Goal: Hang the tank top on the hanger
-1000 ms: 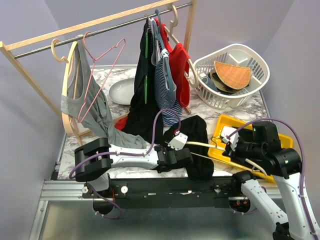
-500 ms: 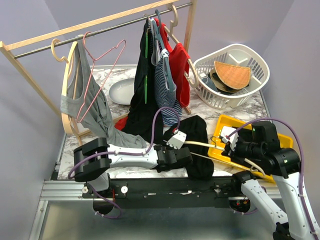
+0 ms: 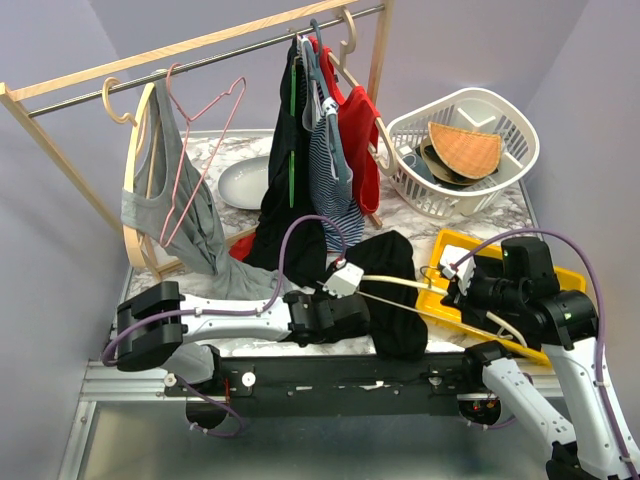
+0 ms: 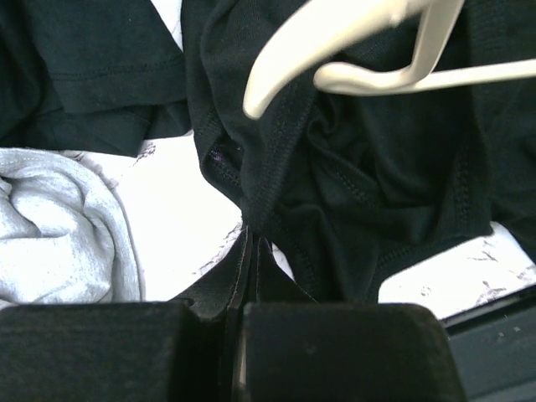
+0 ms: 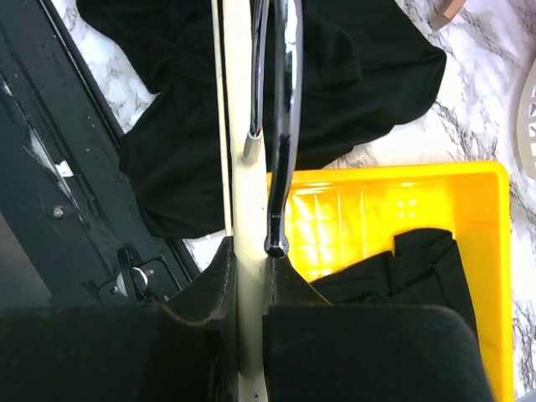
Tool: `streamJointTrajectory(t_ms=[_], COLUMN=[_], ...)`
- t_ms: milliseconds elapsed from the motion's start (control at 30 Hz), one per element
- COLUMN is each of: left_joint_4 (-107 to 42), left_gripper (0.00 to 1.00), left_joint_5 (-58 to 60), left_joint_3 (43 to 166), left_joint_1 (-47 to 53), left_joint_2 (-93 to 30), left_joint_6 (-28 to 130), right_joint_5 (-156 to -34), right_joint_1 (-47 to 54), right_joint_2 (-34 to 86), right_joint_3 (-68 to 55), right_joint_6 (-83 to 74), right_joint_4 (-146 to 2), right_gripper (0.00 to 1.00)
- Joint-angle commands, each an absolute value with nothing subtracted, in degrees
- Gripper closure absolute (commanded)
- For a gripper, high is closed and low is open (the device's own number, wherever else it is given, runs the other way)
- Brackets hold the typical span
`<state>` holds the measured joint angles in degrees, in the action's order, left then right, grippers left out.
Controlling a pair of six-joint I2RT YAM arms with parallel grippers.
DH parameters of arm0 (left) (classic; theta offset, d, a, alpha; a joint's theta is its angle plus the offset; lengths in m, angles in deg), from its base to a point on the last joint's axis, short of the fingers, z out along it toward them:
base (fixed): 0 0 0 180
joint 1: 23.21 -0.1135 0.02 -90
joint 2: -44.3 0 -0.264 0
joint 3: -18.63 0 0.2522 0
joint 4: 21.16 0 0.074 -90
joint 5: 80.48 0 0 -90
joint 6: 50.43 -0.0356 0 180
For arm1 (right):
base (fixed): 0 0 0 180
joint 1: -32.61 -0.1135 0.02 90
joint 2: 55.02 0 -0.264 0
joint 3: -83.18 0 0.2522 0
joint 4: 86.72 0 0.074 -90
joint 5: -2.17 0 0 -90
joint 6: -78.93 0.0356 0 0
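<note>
The black tank top (image 3: 398, 325) lies crumpled on the marble table near its front edge. My left gripper (image 3: 340, 312) is at its left side, shut on a hem of the fabric; the left wrist view shows the jaws (image 4: 251, 244) pinching the tank top (image 4: 377, 167). The cream hanger (image 3: 400, 287) hovers across the garment, one curved arm end (image 4: 335, 33) above the folds. My right gripper (image 3: 455, 287) is shut on the hanger (image 5: 243, 126) near its dark metal hook (image 5: 280, 126), over the yellow tray's left edge.
A yellow tray (image 3: 565, 272) with a black cloth sits under the right arm. A white basket (image 3: 520, 150) stands at the back right. The rack (image 3: 200, 45) carries several garments, a pink wire hanger (image 3: 205, 140) and a grey top (image 3: 180, 215). A plate (image 3: 245, 180) lies behind.
My left gripper has closed on the tank top's hem and the left arm has drawn back to the left with it. The right arm and hanger barely moved.
</note>
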<state>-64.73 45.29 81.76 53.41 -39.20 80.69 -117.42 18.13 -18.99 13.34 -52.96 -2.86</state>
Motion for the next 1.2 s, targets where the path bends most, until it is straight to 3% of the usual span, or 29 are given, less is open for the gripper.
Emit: streamJointTrajectory(t_ms=[0,833,1167], left_joint_4=[-63.5,-63.8,-64.0], left_gripper=[1.00,1.00,1.00], left_joint_5=[44.3,35.8,31.6], left_joint_3=[80.6,78.9,81.8], left_joint_1=[52.7,43.9,43.8], left_joint_2=[-35.3,-22.2,-18.6], left_joint_6=[80.3,77.5,77.0], right_joint_5=[-121.8,-127.0,-127.5], right_joint_1=[18.2,18.2,18.1], right_joint_2=[-18.9,-18.9,-10.6], right_joint_3=[12.0,9.9,13.2], right_joint_6=[-54.8,-58.8,-57.9], right_joint_4=[-1.9,0.8,-7.0], right_gripper=[0.99,0.99,0.99])
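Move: The hanger's free end, where the strap is to go, hangs about 7 cm above the left hand, some 2 cm ahead and 2 cm to its right. The tank top's body lies about 13 cm right and 4 cm ahead, with the grey shirt's heap some 17 cm left and 4 cm ahead. From the right hand, the pinched strap is roughly 24 cm left, 2 cm ahead and 14 cm below; the yellow bin's middle is about 18 cm right, 2 cm ahead and 15 cm below. The black tank top's strap, still pinched in the shut left fingers, is raised about 6 cm beside the hanger's free end, easing some 2 cm left, while the hand rolls its left side down about 15 degrees. The right hand keeps its grip on the hanger, shifts it a little left and swings it counter-clockwise some 10 degrees, first drawing slightly back, then partly forward again. ##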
